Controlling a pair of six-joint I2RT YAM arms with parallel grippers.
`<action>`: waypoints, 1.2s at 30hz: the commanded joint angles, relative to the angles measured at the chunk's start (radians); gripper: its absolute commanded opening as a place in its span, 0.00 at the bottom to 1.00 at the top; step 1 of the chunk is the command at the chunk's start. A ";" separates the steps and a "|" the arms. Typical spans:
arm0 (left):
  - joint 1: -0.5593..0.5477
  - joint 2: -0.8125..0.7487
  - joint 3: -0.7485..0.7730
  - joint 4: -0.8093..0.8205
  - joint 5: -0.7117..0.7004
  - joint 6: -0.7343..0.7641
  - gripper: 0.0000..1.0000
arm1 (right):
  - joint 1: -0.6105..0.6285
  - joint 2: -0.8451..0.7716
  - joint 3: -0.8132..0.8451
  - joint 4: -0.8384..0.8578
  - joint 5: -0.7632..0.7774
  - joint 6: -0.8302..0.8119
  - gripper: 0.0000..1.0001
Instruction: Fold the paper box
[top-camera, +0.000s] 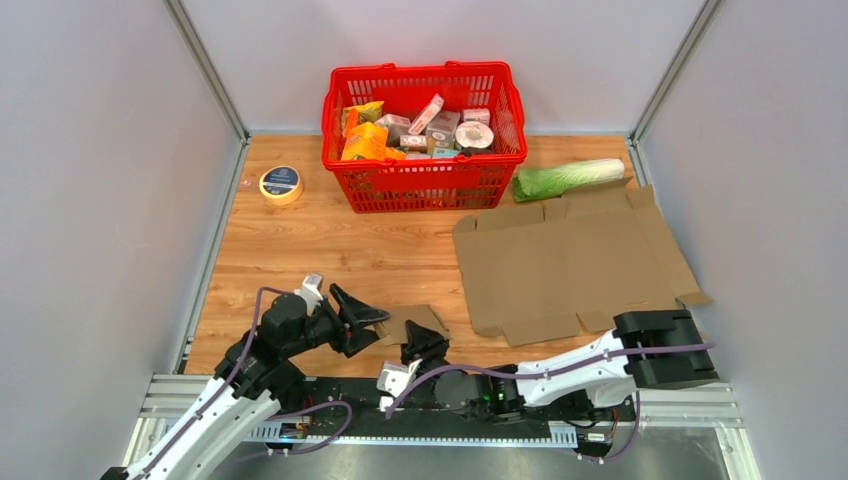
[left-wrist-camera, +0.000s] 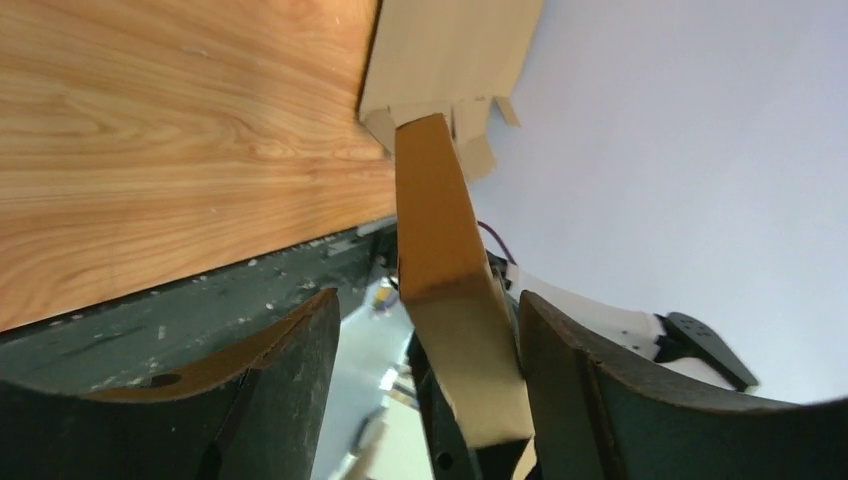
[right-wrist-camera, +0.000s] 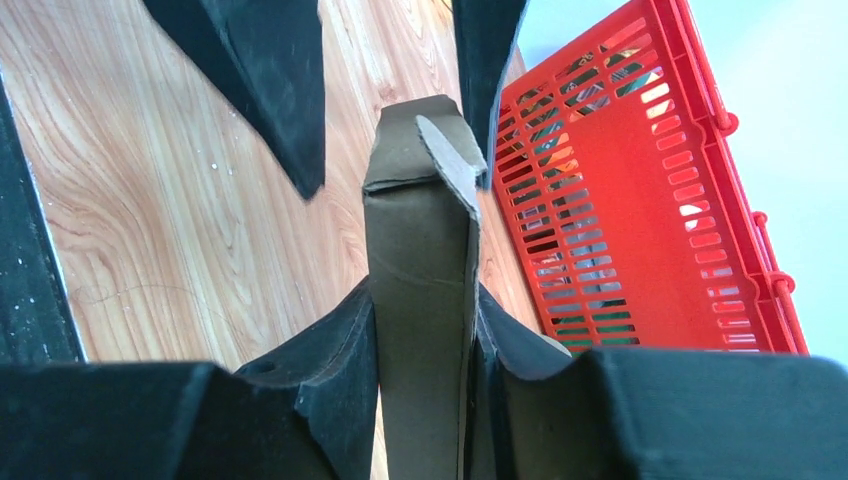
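Note:
The paper box is a small brown, partly folded cardboard piece at the near edge of the table, between the two arms. My right gripper is shut on it from the near side. In the right wrist view the box stands pinched between both pads, its flap end pointing away. My left gripper is open and straddles the box from the left. In the left wrist view the box runs between the spread fingers, close to the right finger and clear of the left one.
A large flat cardboard sheet lies on the right of the table. A red basket full of groceries stands at the back, with a cabbage beside it. A tape roll sits at the back left. Grey walls enclose both sides.

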 joint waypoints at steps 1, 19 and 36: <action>-0.003 0.058 0.235 -0.312 -0.166 0.394 0.74 | -0.019 -0.111 0.045 -0.172 0.057 0.176 0.22; -0.004 0.129 0.167 0.073 -0.265 0.886 0.53 | -0.491 0.115 0.593 -1.252 -0.851 0.761 0.24; -0.040 0.426 0.087 0.504 -0.082 0.900 0.44 | -0.522 0.077 0.435 -1.132 -0.825 0.824 0.56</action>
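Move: The small paper box, still in the right fingers, has its middle about 1 cm ahead and 2 cm to the left of the right hand; the table spot it goes to is some 2 cm ahead, 6 cm to the right and 12 cm below. The big cardboard sheet lies about 15 cm ahead, 34 cm right and 14 cm below. From the left hand, its open fingers straddling the box's near end, the box's middle is level ahead and about 7 cm right. The right hand keeps its grip and carries the box some 5 cm forward, then back, down and to the right, about 9 cm lower in all and its fingers tipped steeply down, then eases them open with the box's walls between them. The left hand comes free of the box's end, swinging up and about 6 cm left before moving forward, down and back to the right, its fingers tipping up some 40 degrees and partly closing on nothing. ##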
